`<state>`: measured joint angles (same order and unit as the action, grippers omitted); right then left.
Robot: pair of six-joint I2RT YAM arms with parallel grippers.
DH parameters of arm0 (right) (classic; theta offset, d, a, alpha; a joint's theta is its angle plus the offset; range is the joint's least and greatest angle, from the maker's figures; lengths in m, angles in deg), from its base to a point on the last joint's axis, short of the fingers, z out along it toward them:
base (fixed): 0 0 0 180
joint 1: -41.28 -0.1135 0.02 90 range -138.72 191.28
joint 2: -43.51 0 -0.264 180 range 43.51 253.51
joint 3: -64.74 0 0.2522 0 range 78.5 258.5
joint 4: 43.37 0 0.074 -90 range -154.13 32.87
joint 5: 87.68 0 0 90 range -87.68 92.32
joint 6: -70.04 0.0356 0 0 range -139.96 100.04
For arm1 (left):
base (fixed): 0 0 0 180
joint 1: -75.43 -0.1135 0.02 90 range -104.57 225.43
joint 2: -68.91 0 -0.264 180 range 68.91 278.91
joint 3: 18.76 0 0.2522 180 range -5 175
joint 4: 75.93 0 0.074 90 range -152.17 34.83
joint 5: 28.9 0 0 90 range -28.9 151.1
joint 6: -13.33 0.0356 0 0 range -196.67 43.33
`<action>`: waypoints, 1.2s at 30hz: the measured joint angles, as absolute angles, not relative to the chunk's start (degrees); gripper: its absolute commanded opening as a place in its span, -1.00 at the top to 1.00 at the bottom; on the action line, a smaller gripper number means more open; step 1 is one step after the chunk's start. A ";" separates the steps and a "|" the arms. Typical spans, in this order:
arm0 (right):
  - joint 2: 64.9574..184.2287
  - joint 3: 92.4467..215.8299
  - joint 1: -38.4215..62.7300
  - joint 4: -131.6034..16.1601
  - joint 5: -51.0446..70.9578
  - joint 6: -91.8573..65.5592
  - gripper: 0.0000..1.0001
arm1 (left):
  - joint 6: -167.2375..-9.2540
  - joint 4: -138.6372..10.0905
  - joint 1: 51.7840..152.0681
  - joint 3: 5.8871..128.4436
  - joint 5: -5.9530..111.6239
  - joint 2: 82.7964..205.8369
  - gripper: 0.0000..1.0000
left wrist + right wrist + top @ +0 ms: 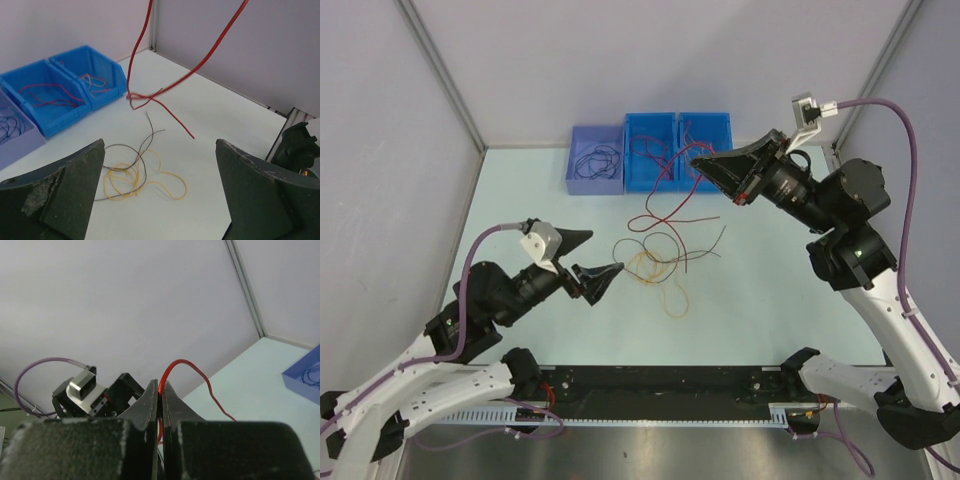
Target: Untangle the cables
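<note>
The cables lie tangled in the middle of the table: an orange-yellow strand (658, 272) and a dark strand (665, 240) looped over it. My right gripper (698, 160) is raised over the blue bins and shut on a red cable (180, 360), which hangs from it in the air above the table. In the left wrist view that red cable (136, 60) rises in two lines out of the top of the picture. My left gripper (160, 145) stands open well above the table, the yellow strand (172, 176) and the dark strand (141, 149) seen between its jaws.
Three bins stand at the back: a purple one (582, 175) with dark cables, and two blue ones (632, 178) (722, 122) with red and orange cables. Grey walls close in the table on the left, back and right.
</note>
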<state>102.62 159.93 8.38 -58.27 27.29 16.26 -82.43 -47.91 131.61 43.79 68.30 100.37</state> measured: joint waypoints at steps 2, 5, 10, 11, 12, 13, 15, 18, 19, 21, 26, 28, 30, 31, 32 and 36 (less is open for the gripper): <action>103.28 159.93 8.16 -59.21 27.66 16.24 1.00 | -80.50 -48.83 131.68 45.78 66.77 102.36 -0.99; 103.98 159.93 7.76 -60.26 28.23 16.24 1.00 | -77.57 -50.14 131.68 47.40 65.19 104.35 -0.99; 104.11 159.93 7.24 -60.70 28.93 16.24 1.00 | -73.35 -50.71 131.68 49.72 63.60 107.54 -1.00; 104.11 159.93 7.11 -60.72 29.17 16.24 1.00 | -72.68 -50.77 131.68 50.24 63.53 108.46 -0.99; 104.13 159.93 6.98 -60.72 29.30 16.24 1.00 | -72.00 -50.81 131.70 50.74 63.53 109.38 -0.99; 104.18 159.95 6.80 -60.72 29.65 16.26 1.00 | -71.41 -50.97 131.70 51.27 63.56 110.38 -1.00; 104.29 159.93 6.43 -60.72 30.11 16.33 1.00 | -70.08 -51.36 131.74 51.81 63.88 112.05 -1.00; 104.48 159.93 5.80 -60.72 30.83 16.46 1.00 | -68.59 -51.91 131.74 51.90 63.88 114.21 -0.99; 104.50 159.93 5.53 -60.72 31.13 16.50 1.00 | -68.24 -51.93 131.74 52.03 63.88 114.95 -0.99; 104.55 159.93 4.97 -60.70 31.59 16.55 1.00 | -67.50 -51.97 131.74 52.67 63.84 116.37 -0.82; 104.59 159.93 4.31 -60.61 33.43 17.07 1.00 | -65.97 -53.28 131.74 53.71 64.15 118.62 -0.13; 104.61 159.93 4.24 -60.53 34.35 17.12 1.00 | -65.57 -53.68 131.78 53.71 64.67 118.78 0.16; 104.66 159.93 4.24 -60.26 35.61 17.14 1.00 | -64.74 -54.22 131.78 53.71 65.46 118.78 0.61; 104.70 159.93 4.24 -60.20 36.07 17.14 1.00 | -65.01 -54.42 131.76 53.71 65.68 118.76 0.68; 104.74 159.93 4.24 -60.13 36.49 17.14 1.00 | -64.52 -54.55 131.78 53.71 65.92 118.76 0.83; 104.96 159.95 4.24 -59.89 38.06 17.12 1.00 | -64.07 -54.75 131.83 53.71 66.94 118.71 1.00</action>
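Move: The right hand already holds the red cable high. The crossing of its hanging strands lies about 8 cm ahead of the open, empty left hand, 9 cm to its right and a few cm above. From the right hand that crossing is some 7 cm left, 2 cm ahead and 15 cm below. On the table, roughly 34 cm below the left hand, the yellow cable lies 15 cm ahead and 8 cm right, the dark cable 18 cm ahead and 11 cm right. The left hand rises about 3 cm while easing right, then reaches right and forward towards the hanging red strands with jaws open, some 5 cm each way in all, the fingers tipping up and the hand rolling left side up by roughly 13 degrees each, before it shuts at the end and pinches the strands near their crossing. The right hand keeps its shut grip and brings the cable to meet it, first sinking about 2 cm, then drawing back and left by 3 to 4 cm while turning counter-clockwise. ##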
